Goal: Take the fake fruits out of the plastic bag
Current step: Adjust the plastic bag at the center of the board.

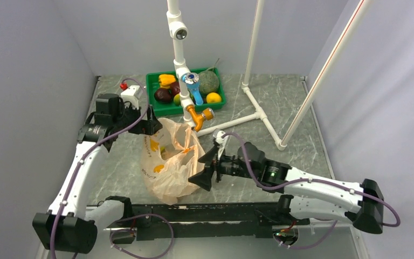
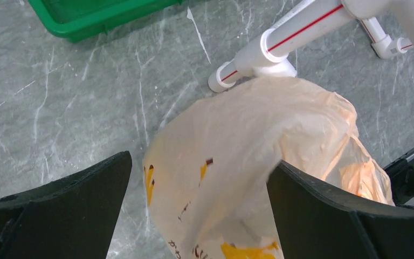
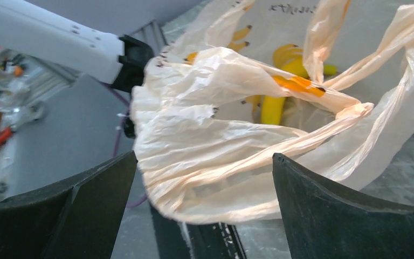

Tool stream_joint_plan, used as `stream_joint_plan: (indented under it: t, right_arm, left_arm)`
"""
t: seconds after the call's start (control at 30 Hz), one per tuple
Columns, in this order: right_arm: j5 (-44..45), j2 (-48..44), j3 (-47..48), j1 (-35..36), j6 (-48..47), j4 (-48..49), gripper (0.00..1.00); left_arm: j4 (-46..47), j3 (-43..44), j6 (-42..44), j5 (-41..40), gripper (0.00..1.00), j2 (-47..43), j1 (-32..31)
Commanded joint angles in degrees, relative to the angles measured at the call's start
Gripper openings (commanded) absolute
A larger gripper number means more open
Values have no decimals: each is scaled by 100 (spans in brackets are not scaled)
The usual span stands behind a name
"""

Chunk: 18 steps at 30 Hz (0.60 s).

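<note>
The plastic bag [image 1: 168, 162], peach-beige with banana prints, lies crumpled on the table between my two arms. My left gripper [image 1: 152, 125] is open at the bag's far left top. In the left wrist view the bag [image 2: 248, 135] bulges between the wide-apart jaws of that gripper [image 2: 200, 162]. My right gripper [image 1: 202, 168] is open at the bag's right side, with a handle loop and the rim of the bag [image 3: 232, 113] between its spread fingers [image 3: 205, 156]. Fake fruits lie in the green tray [image 1: 152, 81]: a maroon one [image 1: 163, 95] and a yellow-green one [image 1: 178, 99]. The bag holds a yellow banana.
The tray also holds a netted melon [image 1: 208, 82], a yellow pepper [image 1: 167, 80] and an orange-yellow ball [image 1: 213, 97]. A white PVC pipe frame [image 1: 259, 110] stands behind the bag, its end [image 2: 223, 78] touching the bag's far side. Walls close in the table on the left, back and right.
</note>
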Motion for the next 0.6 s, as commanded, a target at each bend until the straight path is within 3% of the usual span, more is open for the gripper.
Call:
stream_joint_plan:
  t: [0.0, 0.07, 0.1, 0.23, 0.3, 0.4, 0.47, 0.57]
  right_arm:
    - [1212, 627, 373, 284, -511, 158, 99]
    - [1292, 1056, 565, 477, -758, 120, 95]
    - [1383, 1252, 663, 590, -866, 109, 94]
    - [1297, 1838, 970, 827, -1111, 281, 81]
    - [1090, 2061, 1087, 831, -1257, 501, 74]
    - [1165, 2665, 1462, 837, -1670, 633, 52]
    - [1517, 3102, 1798, 813, -1928, 650, 34]
    - [1638, 3650, 2306, 812, -2458, 574, 30]
  left_arm:
    - [382, 233, 138, 143, 97, 299, -119]
    - [625, 145, 16, 146, 88, 296, -165]
    - [689, 151, -35, 114, 78, 313, -177]
    - [420, 518, -163, -612, 23, 373, -180]
    - [369, 633, -275, -1201, 4, 215, -180]
    - [576, 766, -388, -1861, 0, -46, -165]
    - [764, 977, -420, -1817, 0, -75, -154]
    - [920, 1530, -530, -1499, 0, 139, -154]
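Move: The plastic bag's far rim stands right at the left fingertips, about 2 cm ahead, 1 cm right and 2 cm below; from that hand the green tray lies roughly 23 cm ahead, 10 cm right and 19 cm down, and the white pipe's foot 7 cm ahead, 10 cm right, equally low. For the right hand, the bag's near right rim is some 5 cm left, 1 cm ahead and 4 cm below; the banana inside is about 13 cm left, 7 cm ahead, 13 cm down. The bag's far rim is pinched by the left hand, which eases about 2 cm forward and slightly down, shuts its fully open fingers, then draws the film some 6 cm up, with a smaller pull left and forward, turning a little counter-clockwise. Meanwhile the right hand sweeps 10 cm left and 6 cm down onto the bag's near right side, edging forward at the end, its fingers dipping some 15 degrees and closing most of the way. ##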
